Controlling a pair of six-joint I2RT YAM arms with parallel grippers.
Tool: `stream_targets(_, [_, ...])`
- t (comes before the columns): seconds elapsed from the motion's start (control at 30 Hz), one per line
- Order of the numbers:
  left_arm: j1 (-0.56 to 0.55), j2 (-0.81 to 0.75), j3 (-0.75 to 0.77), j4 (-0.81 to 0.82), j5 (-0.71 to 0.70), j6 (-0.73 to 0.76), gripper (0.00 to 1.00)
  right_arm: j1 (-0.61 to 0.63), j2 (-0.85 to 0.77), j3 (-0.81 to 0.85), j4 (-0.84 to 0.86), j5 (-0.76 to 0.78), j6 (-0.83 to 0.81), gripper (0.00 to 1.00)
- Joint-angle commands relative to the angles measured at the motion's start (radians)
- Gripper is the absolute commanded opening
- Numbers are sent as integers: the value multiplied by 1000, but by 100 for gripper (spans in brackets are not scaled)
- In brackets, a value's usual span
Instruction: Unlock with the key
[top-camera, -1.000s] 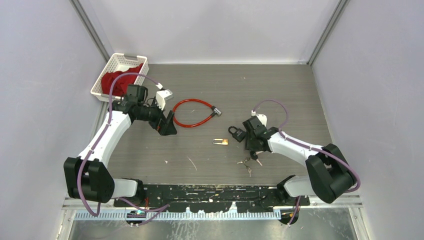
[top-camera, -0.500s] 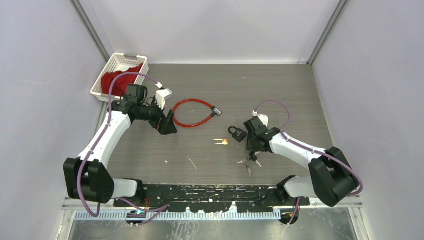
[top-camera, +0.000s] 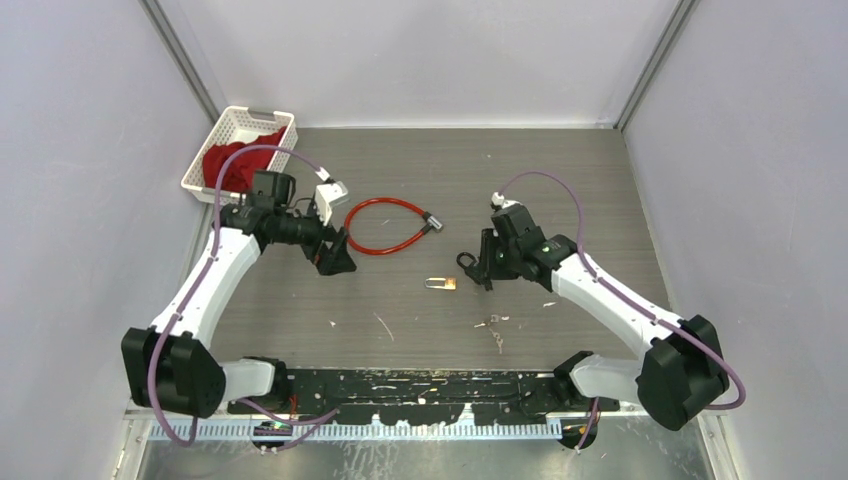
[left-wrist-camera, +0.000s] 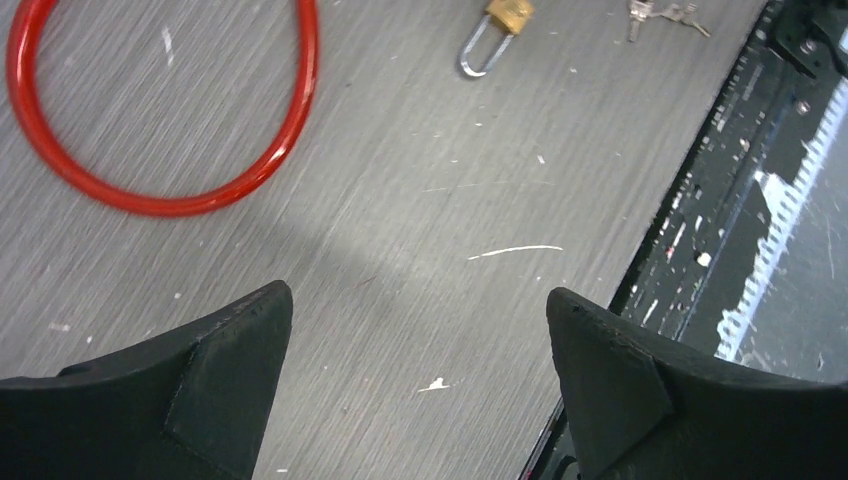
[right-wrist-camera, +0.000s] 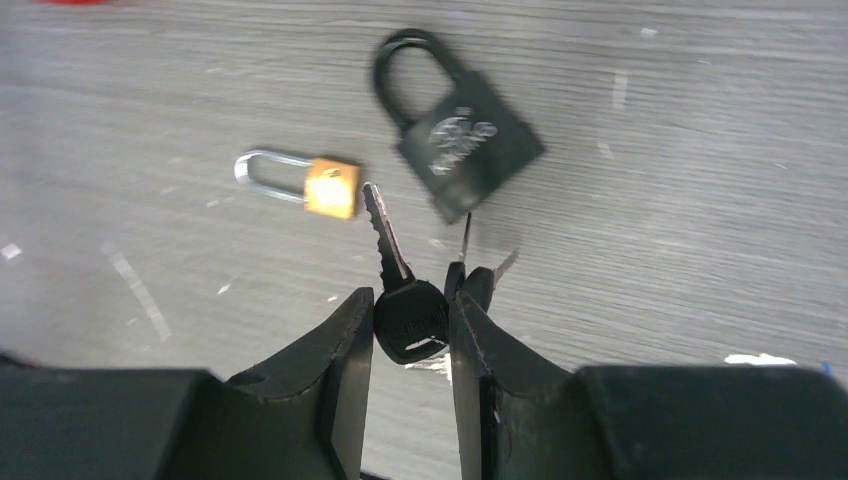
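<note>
My right gripper (right-wrist-camera: 410, 295) is shut on the black head of a key (right-wrist-camera: 408, 322), whose silver blade (right-wrist-camera: 385, 235) points away from me toward the table. A second black-headed key (right-wrist-camera: 478, 282) hangs beside the right finger. Just beyond lies a black padlock (right-wrist-camera: 462, 140), and a small brass padlock (right-wrist-camera: 320, 185) lies to its left. In the top view my right gripper (top-camera: 481, 262) hovers over the black padlock (top-camera: 465, 259), with the brass padlock (top-camera: 440, 283) nearby. My left gripper (top-camera: 335, 256) is open and holds nothing, high over bare table (left-wrist-camera: 420, 330).
A red cable lock (top-camera: 385, 225) lies in a loop right of my left gripper. Loose silver keys (top-camera: 492, 322) rest near the front edge. A white basket (top-camera: 222, 128) holding red cloth sits at the back left. The black base rail (top-camera: 430, 385) runs along the near edge.
My right gripper has closed on the key, lifted off the table and moved away from the front edge to above the black padlock. The left arm has barely moved.
</note>
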Motion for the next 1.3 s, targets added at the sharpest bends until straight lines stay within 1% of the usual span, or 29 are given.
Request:
stream_targets(0.0, [-36,-77,49,-104,116,222,97,2,-20,120,-13,-241,-72,1])
stream_targets(0.07, [-58,-92,73,-149,113,296,99,2,-11,152,0,-341,-86,1])
stream_targets(0.13, [-79,-118,98,-183,107,363,99,2,-1,172,37,-471,-90,1])
stream_targets(0.23, [-118,-175,103,-191,102,453,99,4,22,188,110,-629,-69,1])
stream_targets(0.33, [-128,-220,116,-207,124,492,97,19,36,174,225,-769,-26,1])
stream_targets(0.4, [-131,-255,110,-198,132,510,97,42,50,167,300,-836,0,1])
stream_targets(0.53, [-150,-323,73,-170,148,534,98,98,101,188,365,-935,12,1])
stream_targets(0.67, [-203,-369,44,-163,146,577,99,148,146,232,397,-1013,7,1])
stream_targets(0.77, [-227,-377,49,-184,148,589,99,177,178,265,406,-1050,8,1])
stream_targets(0.87, [-258,-377,53,-246,152,637,98,192,210,292,406,-1077,4,1])
stream_targets(1.03, [-322,-361,50,-250,127,649,88,222,276,347,398,-1115,-4,1])
stream_targets(1.07, [-331,-356,51,-251,126,654,84,229,287,360,390,-1119,-9,1])
stream_targets(1.13, [-344,-349,51,-256,128,676,78,239,305,383,372,-1122,-22,1])
stream_targets(1.27, [-366,-344,44,-257,93,702,64,246,325,415,339,-1111,-42,1])
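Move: The key already pinched in my right hand is bound for my left gripper, about 29 cm to its left, 1 cm ahead and 8 cm above. From my right hand, the black padlock lies some 5 cm straight ahead, the brass padlock about 2 cm ahead and 9 cm left, both roughly 9 cm below. From my left hand, the key is 29 cm right, 1 cm back and 8 cm lower; the red cable lock's middle is 15 cm ahead, 6 cm right and 17 cm below. I swing the key left by about 21 cm, lifting it and drawing it back, while my right wrist rolls and turns counter-clockwise to bring the blade towards my left fingers; my right grip holds. My open left hand backs off some 12 cm, rises and edges right to meet it, tilting up and turning clockwise, and late on begins closing partway around the blade. ##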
